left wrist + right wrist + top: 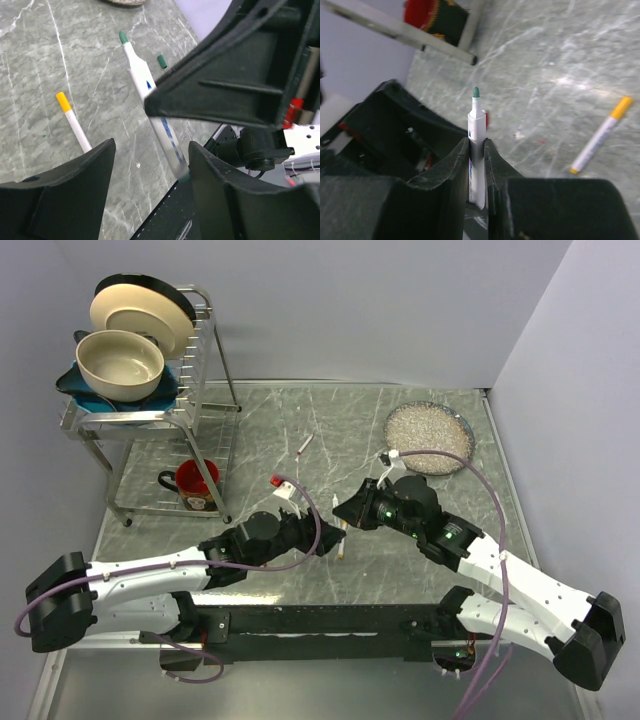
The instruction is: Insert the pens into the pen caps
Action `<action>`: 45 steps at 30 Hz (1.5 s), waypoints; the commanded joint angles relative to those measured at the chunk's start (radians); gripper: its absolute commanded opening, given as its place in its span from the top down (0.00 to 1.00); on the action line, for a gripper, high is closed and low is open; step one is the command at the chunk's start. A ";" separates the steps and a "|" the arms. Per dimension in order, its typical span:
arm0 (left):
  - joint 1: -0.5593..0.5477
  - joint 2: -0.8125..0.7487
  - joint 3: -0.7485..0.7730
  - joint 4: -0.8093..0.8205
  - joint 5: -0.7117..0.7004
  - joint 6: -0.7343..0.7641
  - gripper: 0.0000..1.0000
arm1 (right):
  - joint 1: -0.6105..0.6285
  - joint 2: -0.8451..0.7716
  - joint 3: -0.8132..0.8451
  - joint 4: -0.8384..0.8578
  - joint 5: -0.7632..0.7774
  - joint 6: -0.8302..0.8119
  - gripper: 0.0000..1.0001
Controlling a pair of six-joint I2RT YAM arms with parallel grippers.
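My right gripper (477, 145) (347, 512) is shut on a white pen (476, 150) with its green tip (476, 92) pointing away. In the left wrist view that same pen (150, 95) slants down, and its rear end sits between the jaws of my open left gripper (150, 150) (312, 530), against the right finger (215, 180). A dark green pen cap (161, 61) lies on the table beyond it. A yellow-ended pen (74, 122) (600, 135) (342, 542) lies flat nearby. Another white pen (305, 444) lies further back.
A dish rack (205, 390) with plates and a bowl stands at the back left, and a red mug (195, 480) (435, 15) sits under it. A round dish of white grains (430, 435) is at the back right. Walls close off the back and right.
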 commanded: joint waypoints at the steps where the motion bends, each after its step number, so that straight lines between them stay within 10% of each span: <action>1: 0.008 0.010 0.040 0.067 0.032 0.030 0.36 | 0.034 -0.053 -0.033 0.091 -0.013 0.063 1.00; 6: 0.009 0.032 0.049 0.076 0.063 0.029 0.45 | 0.049 -0.071 -0.052 0.145 -0.045 0.077 1.00; 13: 0.012 -0.008 0.046 0.068 0.081 0.029 0.99 | 0.057 -0.125 -0.075 0.145 -0.016 0.078 1.00; 24: 0.012 -0.092 0.092 -0.143 0.080 0.125 0.99 | 0.057 -0.182 -0.038 0.085 0.122 0.032 0.48; 31: 0.012 -0.319 0.066 -0.281 -0.022 0.127 0.99 | -0.009 -0.117 0.069 -0.123 0.396 -0.006 0.44; 45: 0.014 -0.534 0.058 -0.467 -0.002 0.196 0.99 | -0.612 0.154 0.062 -0.335 0.502 -0.087 0.47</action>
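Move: My right hand holds the green-tipped pen upright, its middle about 2 cm ahead of my open left fingers, 2 cm to their right and 3 cm above them. From my right hand, those left fingers are 2 cm back, 2 cm left and 3 cm lower. The green cap lies on the table about 8 cm ahead of my right hand, 27 cm right and 18 cm below. The yellow pen lies some 4 cm ahead of it, 2 cm right and 18 cm below. I ease the pen slightly back into my left fingers and shut them on its lower part, then open my right fingers to let it go. My left hand carries the pen about 10 cm left and 8 cm up; my right hand swings off some 20 cm right, forward and, after a small rise, down towards the green cap, turning about 50 degrees clockwise. ##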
